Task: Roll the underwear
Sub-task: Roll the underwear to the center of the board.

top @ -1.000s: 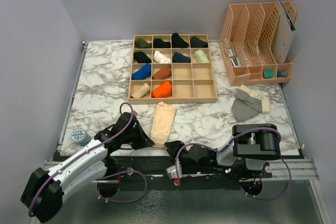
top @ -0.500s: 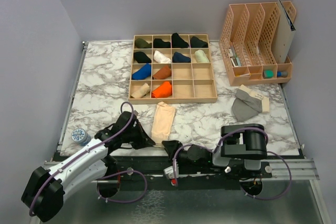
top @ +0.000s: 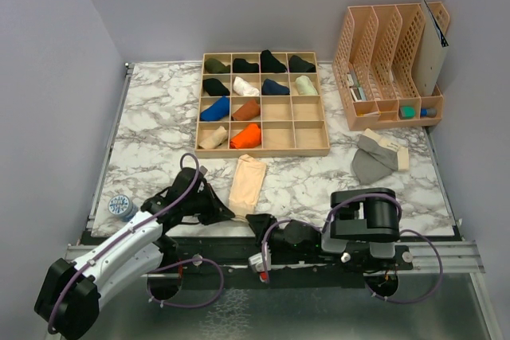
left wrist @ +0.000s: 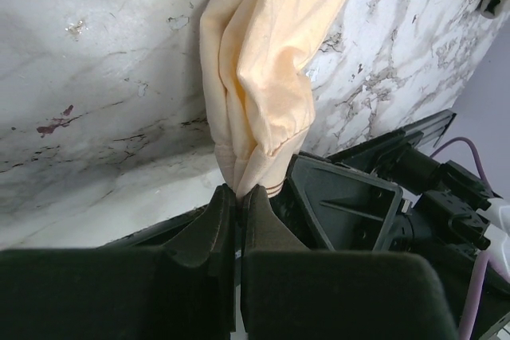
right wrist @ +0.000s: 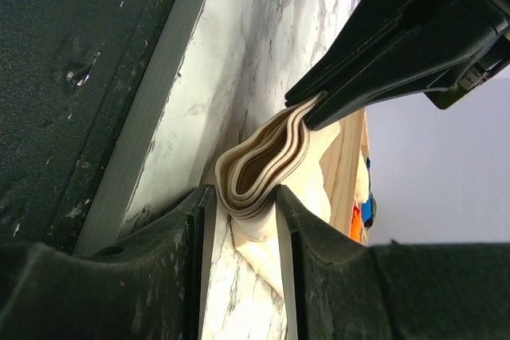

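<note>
The pale beige underwear (top: 247,181) lies lengthwise on the marble table, just in front of the wooden tray. My left gripper (top: 230,214) is shut on its near end; in the left wrist view the cloth (left wrist: 263,61) bunches into the closed fingertips of that gripper (left wrist: 237,193). My right gripper (top: 256,221) comes in from the right at the table's near edge. Its two fingers (right wrist: 199,212) press on either side of the folded waistband (right wrist: 263,166). The left gripper (right wrist: 307,113) pinches the same band just beyond. The grey underwear (top: 373,162) with a cream band lies apart at the right.
A wooden grid tray (top: 261,151) holds several rolled garments at the table's middle back. A peach file organizer (top: 390,61) stands at the back right. A small round tin (top: 121,206) sits at the near left. The metal table edge (right wrist: 151,165) runs beside the right gripper.
The right arm's upper links swung left, and its jaws narrowed onto the folded waistband. The left gripper kept its hold and barely shifted.
</note>
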{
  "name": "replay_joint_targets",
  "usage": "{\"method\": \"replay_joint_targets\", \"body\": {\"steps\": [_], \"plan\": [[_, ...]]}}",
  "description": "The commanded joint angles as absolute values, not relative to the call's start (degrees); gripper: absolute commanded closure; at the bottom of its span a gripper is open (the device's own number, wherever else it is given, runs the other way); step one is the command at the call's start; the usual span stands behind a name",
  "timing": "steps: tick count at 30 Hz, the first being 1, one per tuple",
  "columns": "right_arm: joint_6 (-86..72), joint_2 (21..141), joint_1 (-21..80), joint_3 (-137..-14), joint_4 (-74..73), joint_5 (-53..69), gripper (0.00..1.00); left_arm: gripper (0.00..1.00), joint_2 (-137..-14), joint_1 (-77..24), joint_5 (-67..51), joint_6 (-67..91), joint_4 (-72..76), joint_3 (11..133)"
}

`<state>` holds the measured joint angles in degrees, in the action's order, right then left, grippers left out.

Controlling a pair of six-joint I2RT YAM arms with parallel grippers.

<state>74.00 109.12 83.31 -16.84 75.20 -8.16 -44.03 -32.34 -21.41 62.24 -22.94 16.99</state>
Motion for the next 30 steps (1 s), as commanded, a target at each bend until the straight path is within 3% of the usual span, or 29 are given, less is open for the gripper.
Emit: {"method": "replay_joint_targets", "body": {"steps": [1, 9, 14, 20, 22, 23, 27, 30], "plan": [[73.7, 111.1, 83.8, -17.7, 79.8, -9.3, 0.61, 1.0, -43.4, -31.9, -22.6, 61.4, -23.6, 17.4], [75.0, 113.4, 83.8, -20.0, 81.1, -10.7, 0.66, 1.0, -41.8, -31.8, -22.7, 62.4, -23.6, 15.6], [75.4, 114.1, 83.8, -20.6, 82.1, -11.5, 0.74, 1.0, -41.4, -31.8, -22.4, 62.3, -24.0, 15.4], [74.2, 113.1, 83.8, -19.4, 84.8, -14.6, 0.98, 1.0, -41.6, -31.8, -20.7, 61.3, -26.0, 16.0], [70.7, 111.5, 83.8, -19.0, 86.0, -15.4, 0.99, 1.0, -41.4, -31.8, -19.8, 61.6, -26.2, 16.0], [68.1, 110.3, 83.8, -18.8, 85.4, -15.5, 0.99, 0.93, -41.2, -31.8, -18.9, 62.0, -26.7, 16.0], [59.0, 102.7, 83.8, -20.0, 70.1, -12.6, 1.0, 0.45, -39.5, -31.8, -16.2, 63.3, -27.4, 15.9], [52.9, 98.9, 83.8, -20.1, 62.7, -10.2, 0.99, 0.29, -38.2, -31.8, -14.9, 63.9, -28.0, 15.9]]}}
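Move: Between the two hands stands the underwear's gathered waistband end: about 1 cm ahead and 2 cm to the left of the right hand's half-open fingers, at their height; the left hand already pinches it, its middle some 2 cm to that hand's right. From the right hand, the middle of the folded strip lies about 10 cm straight ahead and 2 cm lower, the orange roll 24 cm straight ahead, the beige roll 24 cm ahead and 9 cm left. Creeping about 1.5 cm forward and left onto the waistband end, the right hand shuts its fingers and pinches it, then rises some 3.5 cm, fingertips tilting up about 10 degrees. The left hand keeps its pinch almost in place until the right has hold, then opens wide and starts to slide off leftward, about 1 cm. ##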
